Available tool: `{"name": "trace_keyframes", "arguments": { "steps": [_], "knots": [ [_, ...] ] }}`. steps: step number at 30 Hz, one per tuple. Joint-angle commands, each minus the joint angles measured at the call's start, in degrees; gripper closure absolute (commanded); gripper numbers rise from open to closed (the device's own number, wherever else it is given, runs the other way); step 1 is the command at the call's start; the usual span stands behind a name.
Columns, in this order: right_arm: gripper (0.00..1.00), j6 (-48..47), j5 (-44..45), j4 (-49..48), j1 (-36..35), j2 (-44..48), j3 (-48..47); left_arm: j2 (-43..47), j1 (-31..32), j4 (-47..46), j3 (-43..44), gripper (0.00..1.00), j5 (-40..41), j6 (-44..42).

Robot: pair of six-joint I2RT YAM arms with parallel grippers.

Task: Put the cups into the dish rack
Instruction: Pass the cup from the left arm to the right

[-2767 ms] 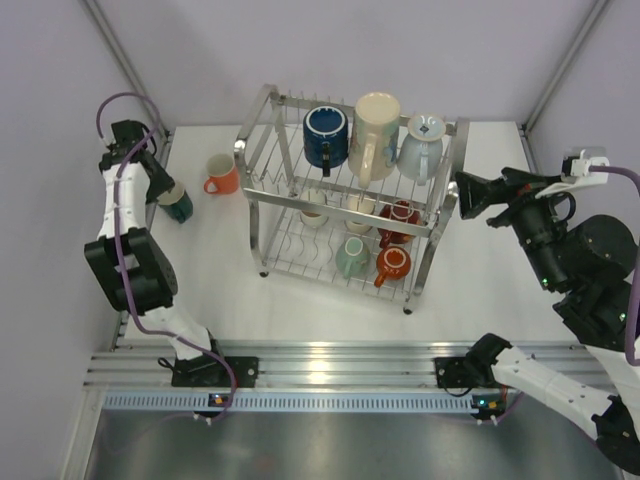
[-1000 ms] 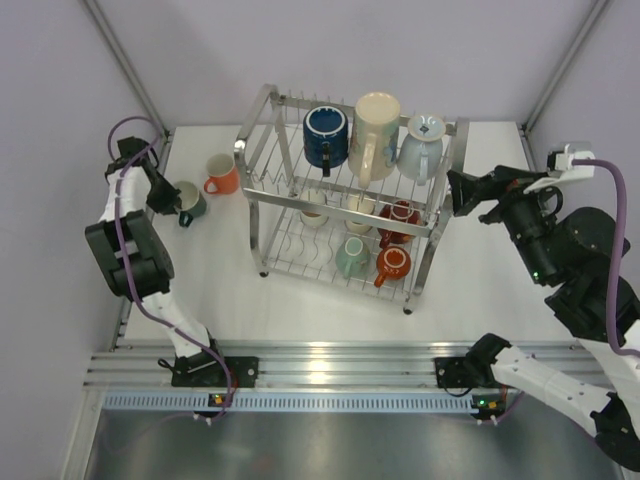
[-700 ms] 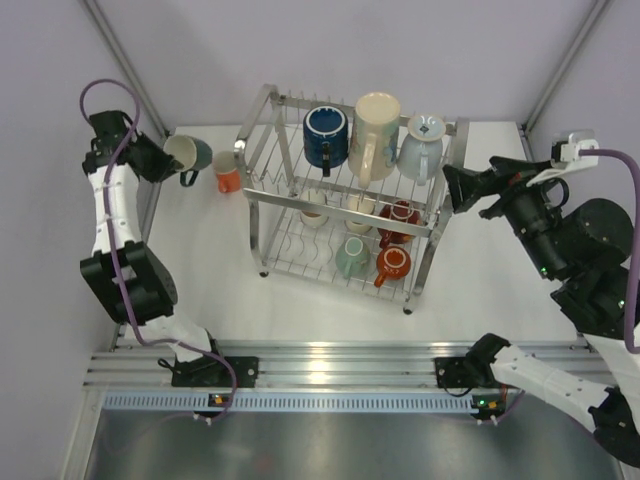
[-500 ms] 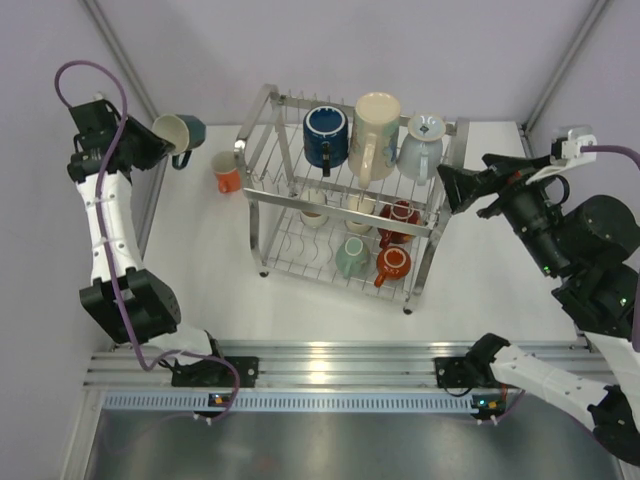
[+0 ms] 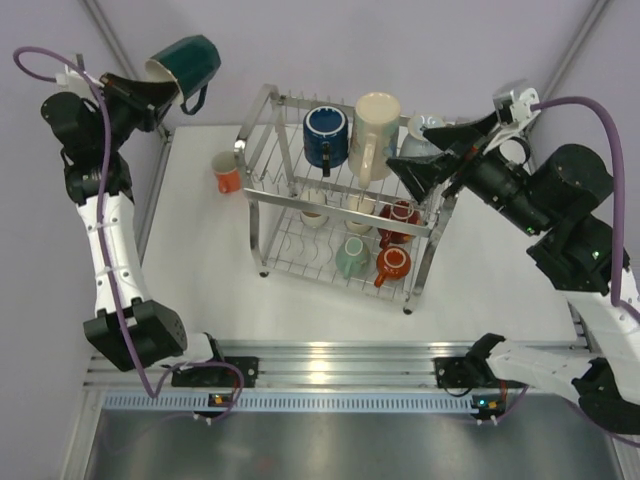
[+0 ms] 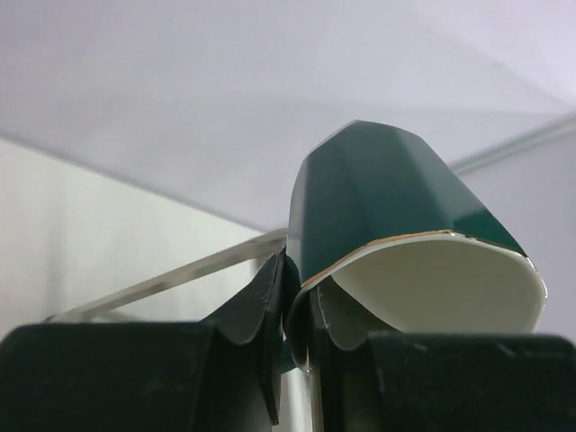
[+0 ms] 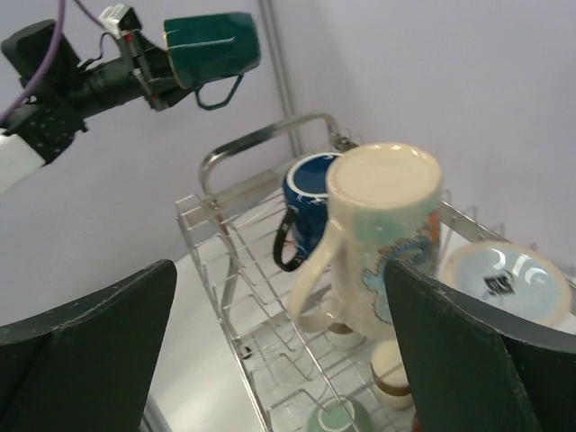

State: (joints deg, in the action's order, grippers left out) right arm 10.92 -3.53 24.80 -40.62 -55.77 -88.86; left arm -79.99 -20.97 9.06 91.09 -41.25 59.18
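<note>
My left gripper [image 5: 160, 88] is shut on the rim of a teal cup [image 5: 188, 62], held tilted high above the table's far left corner. One finger is inside the cup [image 6: 396, 193] and the other outside. The dish rack [image 5: 258, 110] stands mid-table. Its top tier holds a navy cup [image 5: 325, 132], a tall printed cream cup [image 5: 374, 132] and a pale blue-grey cup [image 5: 418, 148]. Mint [image 5: 351, 255], red [image 5: 392, 265] and small cream [image 5: 314, 212] cups sit on the lower tier. My right gripper [image 5: 428, 160] hovers open over the rack's right end, holding nothing.
An orange cup [image 5: 226, 172] stands on the white table left of the rack. The left end of the top tier [image 7: 238, 261] carries no cups. Frame posts rise at the back left [image 5: 125, 60] and back right [image 5: 560, 70].
The left arm has lifted the teal cup off the table, up and back toward the far left corner. The right arm has swung up and left over the rack's right end.
</note>
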Motion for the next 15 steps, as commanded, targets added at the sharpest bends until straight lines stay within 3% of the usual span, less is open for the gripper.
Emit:
{"name": "trace_keyframes", "arguments": {
  "steps": [1, 8, 15],
  "knots": [
    [0.01, 0.42, -11.65, -4.76, 0.19, -3.55, -5.35, 4.31, -0.03, -33.12, -0.82, 1.0, -9.54, 22.35],
    [0.01, 5.16, -19.75, -10.55, 0.1, -12.42, -10.45, 6.51, 1.72, -44.04, -1.79, 1.0, -6.56, 33.45],
    [0.01, 8.68, -25.2, -13.37, 0.02, -20.5, -19.05, 3.18, 13.12, -49.48, 3.03, 1.0, -4.01, 40.39]
  ]
}}
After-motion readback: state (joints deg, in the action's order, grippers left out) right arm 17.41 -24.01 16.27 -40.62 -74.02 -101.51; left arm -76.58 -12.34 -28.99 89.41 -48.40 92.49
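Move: Still gripped by its rim in the left hand, the green cup lies roughly 23 cm ahead, 38 cm left and 3 cm below the open right hand. From the left hand, the right gripper is some 43 cm to the right, 19 cm back and 5 cm higher. The racked blue cup is about 14 cm ahead, 12 cm left and 16 cm below the right hand; the tall cup is 13 cm ahead, 3 cm left and 14 cm below. Bringing the green cup up and across towards the right gripper, the left arm rises about 13 cm while going right and drawing back, tipping its fingers upward and swinging them clockwise with the grip kept. The empty right hand comes to meet it, some 10 cm left above the rack and slightly up, turning about 20 degrees counter-clockwise, fingers staying wide open. ##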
